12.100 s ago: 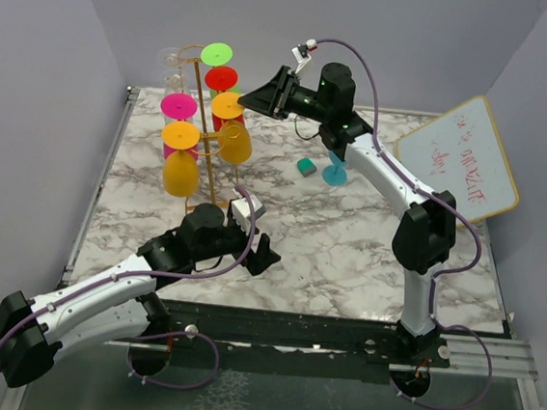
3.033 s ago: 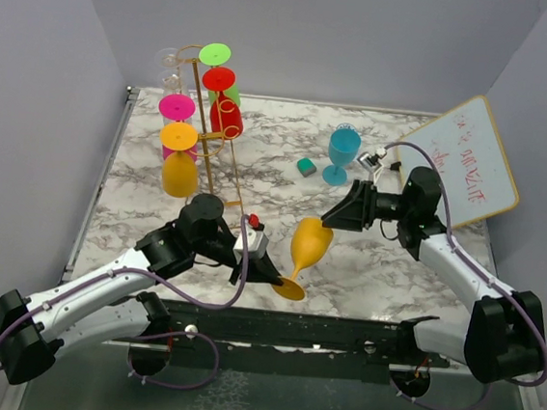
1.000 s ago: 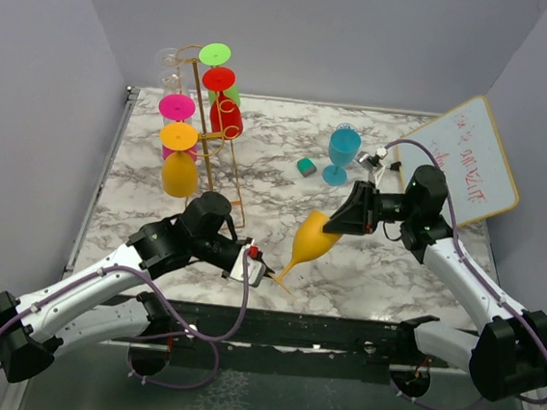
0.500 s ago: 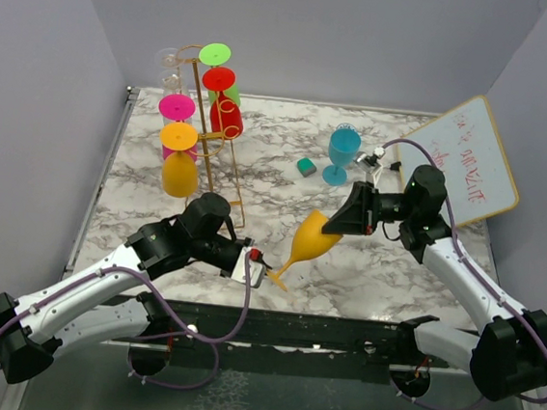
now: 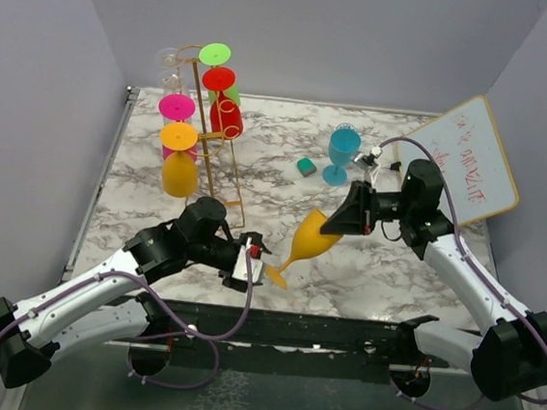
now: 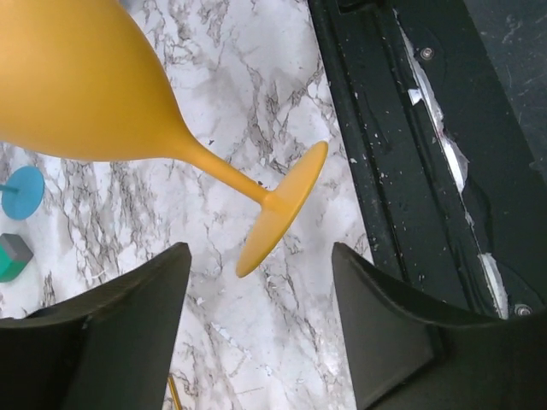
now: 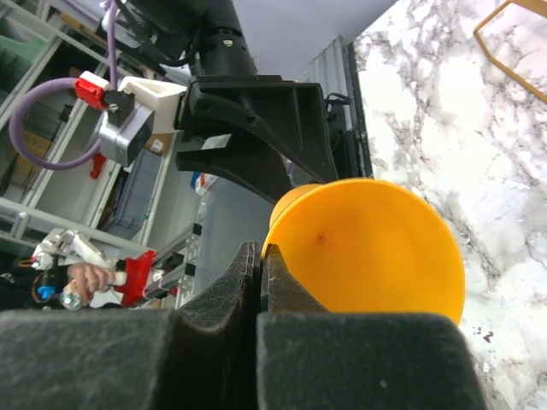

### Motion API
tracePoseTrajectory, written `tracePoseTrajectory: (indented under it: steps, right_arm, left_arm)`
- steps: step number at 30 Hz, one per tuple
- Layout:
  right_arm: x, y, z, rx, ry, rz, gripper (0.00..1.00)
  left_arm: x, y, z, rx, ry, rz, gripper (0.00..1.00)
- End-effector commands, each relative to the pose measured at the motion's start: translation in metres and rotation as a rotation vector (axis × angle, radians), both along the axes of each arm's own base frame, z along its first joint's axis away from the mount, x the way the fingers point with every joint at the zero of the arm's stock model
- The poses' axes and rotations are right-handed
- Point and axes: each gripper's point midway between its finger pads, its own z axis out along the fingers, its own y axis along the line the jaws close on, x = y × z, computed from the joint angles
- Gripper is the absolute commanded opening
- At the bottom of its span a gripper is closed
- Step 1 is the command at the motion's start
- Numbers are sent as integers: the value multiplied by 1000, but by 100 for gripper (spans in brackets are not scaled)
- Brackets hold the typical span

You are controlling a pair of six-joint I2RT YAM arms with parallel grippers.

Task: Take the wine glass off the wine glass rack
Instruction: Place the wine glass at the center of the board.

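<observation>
An orange wine glass (image 5: 309, 238) hangs tilted over the marble table (image 5: 393, 270), its foot (image 5: 276, 275) pointing toward the front edge. My right gripper (image 5: 338, 221) is shut on its rim; in the right wrist view the closed fingers (image 7: 244, 282) pinch the rim of the bowl (image 7: 376, 248). My left gripper (image 5: 260, 260) is open and empty. In its wrist view the foot (image 6: 282, 209) sits just ahead of the spread fingertips (image 6: 162, 273), not touched. The gold wine glass rack (image 5: 205, 111) stands at the back left, away from both grippers.
The rack holds several glasses: green (image 5: 216, 54), red (image 5: 223, 79), pink (image 5: 178, 108), orange (image 5: 180, 172) and a clear one (image 5: 171, 59). A teal glass (image 5: 342, 154) and a small green block (image 5: 305, 166) stand mid-table. A whiteboard (image 5: 467, 156) leans at the right. A black rail (image 6: 402, 171) runs along the front edge.
My left gripper has edged a little up and toward the front edge, still open. My right gripper has moved down and toward the front right, and now holds the tilted glass.
</observation>
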Motion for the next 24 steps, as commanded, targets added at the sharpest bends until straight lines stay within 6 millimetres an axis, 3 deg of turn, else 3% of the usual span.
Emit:
tracePoseTrajectory:
  steps: [1,4,5,6,10,14,19,24]
  right_arm:
    - [9,2,-6,-57,-11,-55,1]
    - [22,1,-19,-144,-15,-145,1]
    - [25,0,-25,-176,-11,-169,1]
    - [29,-2,-28,-198,-19,-187,1]
    - [47,-8,-43,-295,-26,-302,1]
    - [66,-18,-50,-366,-81,-434,1]
    - [108,-59,-57,-541,-196,-758,0]
    - [139,-97,-42,-647,-253,-1013,1]
  left_arm:
    - [6,-1,5,-49,-14,48,75]
    - [12,-11,18,-146,39,110,82]
    - [8,-13,19,-156,47,91,95]
    - [6,-13,19,-161,52,85,98]
    - [17,-11,26,-219,62,188,99]
    - [29,-16,48,-405,105,288,99]
    - [32,-22,51,-476,231,343,99]
    - [33,-21,41,-442,257,362,99]
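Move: The right hand already holds the orange wine glass by its rim, foot out to the left and tipped down. The open middle of the marble board lies about 14 cm ahead of that hand, 3 cm right and 27 cm below. The blue wine glass stands 25 cm ahead, 2 cm right, 17 cm below; the green block 26 cm ahead, 6 cm left, 26 cm below. From the left hand, that open middle is some 20 cm ahead, 16 cm right and 19 cm below. Keep the right fingers pinched on the orange glass's rim and carry it about 10 cm forward, down and rightward too, towards the open board short of the blue glass, speeding up as you go; meanwhile swing the fingers clockwise some 40 degrees and tip them down to bring the foot underneath. Open the left gripper, already free of the foot, fully, easing it up, forward and slightly right while its fingers tip up to level. ##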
